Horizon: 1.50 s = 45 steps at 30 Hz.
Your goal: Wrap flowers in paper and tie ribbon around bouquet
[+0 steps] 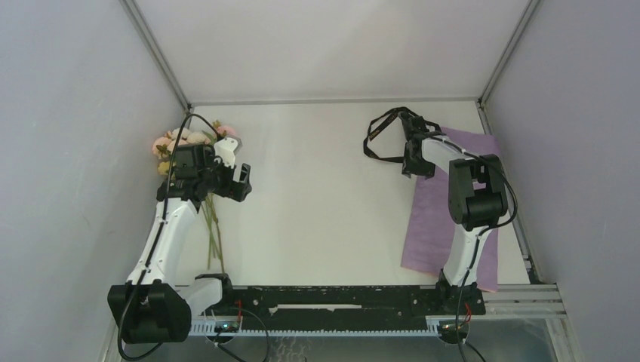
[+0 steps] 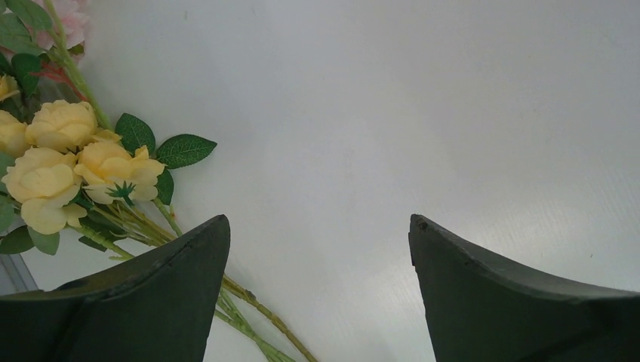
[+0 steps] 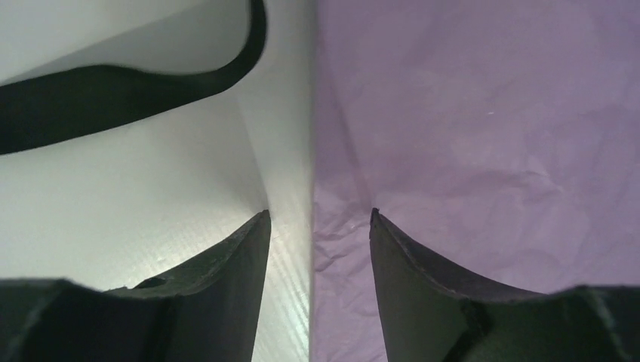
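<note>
The flowers (image 1: 189, 139) lie at the table's far left, yellow and pink blooms (image 2: 68, 162) with thin green stems (image 1: 216, 237) running toward the near edge. My left gripper (image 1: 241, 179) hovers just right of the blooms, open (image 2: 319, 222) over bare table; the stems pass under its left finger (image 2: 151, 294). The lilac paper (image 1: 441, 219) lies flat at the right. The black ribbon (image 1: 381, 136) loops beside its far left corner. My right gripper (image 3: 321, 215) straddles the paper's (image 3: 483, 128) left edge, jaws apart. The ribbon (image 3: 113, 94) curves ahead. No bouquet is in view.
Grey walls close in the white table (image 1: 324, 196) on the left, back and right. A metal rail (image 1: 521, 302) and the arm bases run along the near edge. The right arm (image 1: 475, 204) stands over the paper.
</note>
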Available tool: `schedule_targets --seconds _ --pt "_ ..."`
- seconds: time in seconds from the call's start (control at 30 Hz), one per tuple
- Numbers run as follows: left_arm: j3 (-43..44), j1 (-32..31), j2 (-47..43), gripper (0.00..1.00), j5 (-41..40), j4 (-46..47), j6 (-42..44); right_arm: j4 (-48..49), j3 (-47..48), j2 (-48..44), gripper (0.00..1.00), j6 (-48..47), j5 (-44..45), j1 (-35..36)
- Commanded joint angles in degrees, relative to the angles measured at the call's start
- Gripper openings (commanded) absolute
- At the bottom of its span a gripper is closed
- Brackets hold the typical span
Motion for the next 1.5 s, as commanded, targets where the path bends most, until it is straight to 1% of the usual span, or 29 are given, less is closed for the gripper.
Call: schedule_targets --seconds 0.0,0.37,0.53,0.7,0.83,1.03,1.17,1.33,1.47 --pt "0.6 -0.2 -0.9 0.92 1.4 1.0 0.0 -0.9 1.8 1.7 0.58 -1.4 4.8 -1.3" --pt "0.6 -0.3 -0.1 0.92 1.4 2.3 -1.1 -2.8 2.6 3.2 0.51 -4.1 16.7 -0.3" --pt "0.5 -0.3 -0.1 0.92 1.6 2.3 -1.1 -3.4 2.9 4.0 0.48 -5.1 20.5 -0.1" --pt "0.5 -0.4 0.0 0.92 1.6 2.6 -1.1 -3.1 3.0 5.1 0.38 -6.8 24.2 0.4" --pt "0.5 -0.5 0.1 0.92 1.4 2.5 -1.1 -3.4 2.9 5.8 0.33 -7.7 28.0 -0.2" --pt "0.8 -0.6 -0.2 0.92 1.8 2.5 -1.1 -2.7 2.2 4.8 0.32 -9.4 34.1 -0.9" --pt "1.0 -0.7 -0.2 0.91 2.0 2.4 -1.1 -3.0 2.2 5.6 0.32 -9.8 35.4 -1.6" --pt "1.1 -0.8 -0.1 0.92 2.1 2.3 -0.9 -2.9 2.0 6.4 0.33 -9.9 34.4 -2.0" --pt "1.1 -0.9 0.0 0.92 2.3 2.3 -0.9 -2.7 2.0 6.8 0.31 -10.5 33.9 -2.3"
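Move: The right hand hovers about 1 cm above the purple paper's left edge, which runs between its open fingertips; the sheet's middle lies roughly 7 cm back and 9 cm to its right. The black ribbon's middle is some 12 cm ahead and 7 cm to the left of that hand. From the left hand, that paper edge is roughly 48 cm to the right, 6 cm ahead and 16 cm below. Right hand drags the paper's left edge about 10 cm right, rolling some 35 degrees while its fingers partly close. ##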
